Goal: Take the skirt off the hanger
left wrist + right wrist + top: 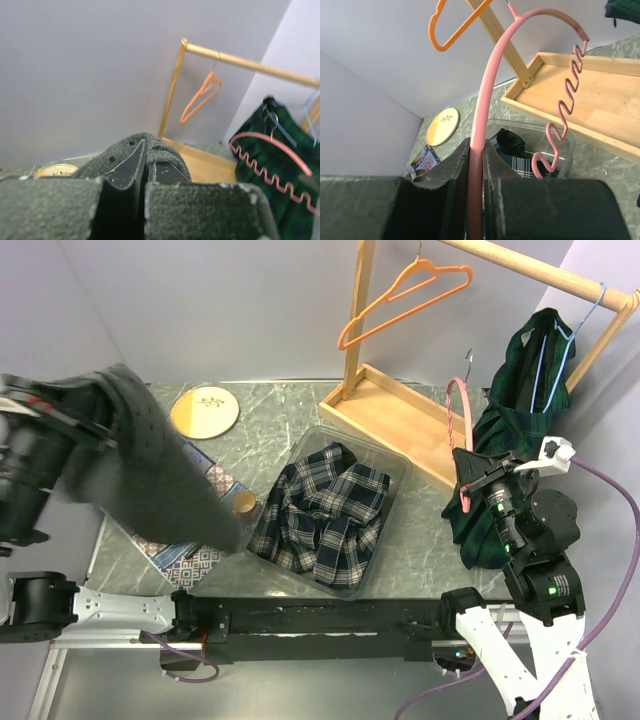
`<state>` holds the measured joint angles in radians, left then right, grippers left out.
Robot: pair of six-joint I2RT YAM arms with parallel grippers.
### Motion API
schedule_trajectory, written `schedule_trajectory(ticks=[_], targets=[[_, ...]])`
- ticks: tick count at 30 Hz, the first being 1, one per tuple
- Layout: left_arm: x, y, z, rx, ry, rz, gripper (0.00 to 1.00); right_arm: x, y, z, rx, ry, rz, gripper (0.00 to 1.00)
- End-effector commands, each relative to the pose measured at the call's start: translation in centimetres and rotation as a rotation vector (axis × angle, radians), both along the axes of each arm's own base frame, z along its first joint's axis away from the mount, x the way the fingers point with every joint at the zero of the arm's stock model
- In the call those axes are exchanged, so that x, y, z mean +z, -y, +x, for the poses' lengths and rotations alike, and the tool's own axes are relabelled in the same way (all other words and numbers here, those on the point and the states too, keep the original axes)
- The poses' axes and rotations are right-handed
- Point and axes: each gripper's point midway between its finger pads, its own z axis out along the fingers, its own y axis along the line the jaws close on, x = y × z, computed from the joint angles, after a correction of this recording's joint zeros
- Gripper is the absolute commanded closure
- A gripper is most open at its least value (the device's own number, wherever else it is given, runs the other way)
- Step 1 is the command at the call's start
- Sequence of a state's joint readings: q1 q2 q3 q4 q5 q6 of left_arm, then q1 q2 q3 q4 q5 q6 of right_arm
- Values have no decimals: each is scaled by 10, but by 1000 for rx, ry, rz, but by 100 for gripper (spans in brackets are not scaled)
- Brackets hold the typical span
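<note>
A grey dotted skirt (150, 475) hangs from my left gripper (112, 400), raised over the table's left side. In the left wrist view the left gripper (145, 161) is shut on a fold of that grey skirt (145, 145). My right gripper (487, 490) is shut on the rod of a bare pink hanger (458, 430) at the right. The right wrist view shows the right gripper (476, 152) clamping the pink hanger (487, 90), with no cloth on it. The pink hanger also shows in the left wrist view (270, 145), apart from the skirt.
A clear bin (392, 462) holds a plaid garment (325, 515) mid-table. A wooden rack (400, 415) at the back right carries an orange hanger (405, 295) and a dark green garment (525, 380) on a blue hanger. A yellow plate (204, 411) and a booklet (195, 558) lie left.
</note>
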<state>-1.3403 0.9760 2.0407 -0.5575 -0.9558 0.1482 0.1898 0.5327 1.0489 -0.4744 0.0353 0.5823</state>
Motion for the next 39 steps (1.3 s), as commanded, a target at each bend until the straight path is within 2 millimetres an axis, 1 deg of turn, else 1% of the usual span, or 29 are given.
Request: schedule_trajectory(ticks=[1, 3, 4, 5, 6, 7, 8, 9, 11, 12, 14, 15, 17, 18, 19, 20, 23, 24, 25, 26, 27, 28, 29, 30, 32, 35, 36, 37, 39], targets=[[-2, 71, 2, -117, 70, 119, 99, 49, -3, -11, 29, 151, 3, 100], [0, 81, 3, -121, 79, 131, 99, 54, -6, -14, 53, 165, 3, 100], [0, 92, 5, -128, 90, 157, 99, 56, -7, -16, 60, 173, 2, 100], [6, 98, 4, -143, 111, 138, 99, 60, -7, -17, 61, 192, 0, 100], [8, 106, 2, -169, 129, 129, 99, 55, -7, -14, 57, 191, 1, 100], [4, 125, -1, -216, 162, 161, 99, 56, -6, -15, 49, 202, 5, 100], [8, 132, -2, -232, 175, 146, 99, 55, -5, -14, 46, 199, 3, 100], [2, 146, 1, -239, 166, 162, 99, 53, -6, -14, 49, 195, 4, 100], [-7, 159, 5, -231, 147, 172, 99, 53, -8, -15, 62, 194, 10, 100], [-32, 176, 11, -226, 116, 212, 99, 55, -9, -17, 70, 203, 10, 100], [-70, 193, 19, -204, 88, 215, 99, 56, -12, -19, 89, 212, 17, 100], [-113, 213, 22, -226, 73, 238, 99, 57, -13, -20, 94, 218, 22, 100], [-144, 239, 14, -327, 31, 171, 99, 59, -13, -23, 98, 227, 27, 100], [-166, 252, 14, -356, -28, 136, 99, 60, -14, -25, 102, 230, 27, 100], [-174, 258, 15, -366, -47, 135, 99, 59, -14, -25, 105, 228, 23, 100], [-179, 261, 18, -362, -67, 133, 99, 62, -15, -27, 113, 234, 25, 100], [-210, 266, 43, -296, -170, 158, 99, 63, -17, -30, 128, 230, 36, 100], [-229, 264, 58, -253, -227, 166, 99, 65, -18, -34, 136, 239, 38, 100], [-245, 260, 66, -222, -268, 190, 99, 65, -19, -35, 140, 242, 45, 100], [-257, 250, 82, -173, -299, 193, 99, 64, -21, -36, 152, 242, 45, 100], [-276, 250, 89, -157, -337, 204, 99, 64, -20, -39, 153, 248, 46, 100], [-286, 245, 97, -142, -363, 223, 99, 63, -20, -39, 152, 244, 44, 100], [-293, 231, 115, -90, -386, 222, 99, 62, -20, -39, 152, 244, 42, 100], [-296, 227, 124, -69, -410, 209, 99, 63, -19, -39, 149, 244, 40, 100], [-295, 207, 144, -18, -427, 201, 99, 62, -19, -39, 148, 244, 35, 100], [-294, 210, 153, -50, -408, 193, 99, 62, -20, -38, 150, 242, 36, 100], [-317, 214, 154, -55, -443, 217, 99, 62, -20, -38, 150, 243, 39, 100], [-333, 224, 151, -101, -476, 229, 99, 62, -20, -38, 153, 242, 45, 100], [-407, 245, 146, -187, -590, 254, 99, 60, -21, -36, 154, 235, 47, 100]])
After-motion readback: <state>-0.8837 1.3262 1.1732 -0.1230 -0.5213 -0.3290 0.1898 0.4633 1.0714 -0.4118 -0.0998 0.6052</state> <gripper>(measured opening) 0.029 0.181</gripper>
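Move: Below and to the right of the left hand, which already holds the grey skirt free of its hanger, lies the clear bin with the plaid shirt: about 12 cm ahead, 28 right, 57 down. The orange cup is 16 ahead and 7 right of that hand, the wooden tray some 38 ahead and 48 right, both near table height. From the right hand, the bin is 9 ahead, 28 left, 35 down. Swinging right while still pinching the skirt, the left hand carries it nearly level at first, then plunges towards the bin. It finishes forward and slightly back to the left, netting some 33 cm down, 20 right and 16 forward, and tipping about 25 degrees further down. Meanwhile the right hand keeps the pink hanger and eases about 5 cm up and back. ##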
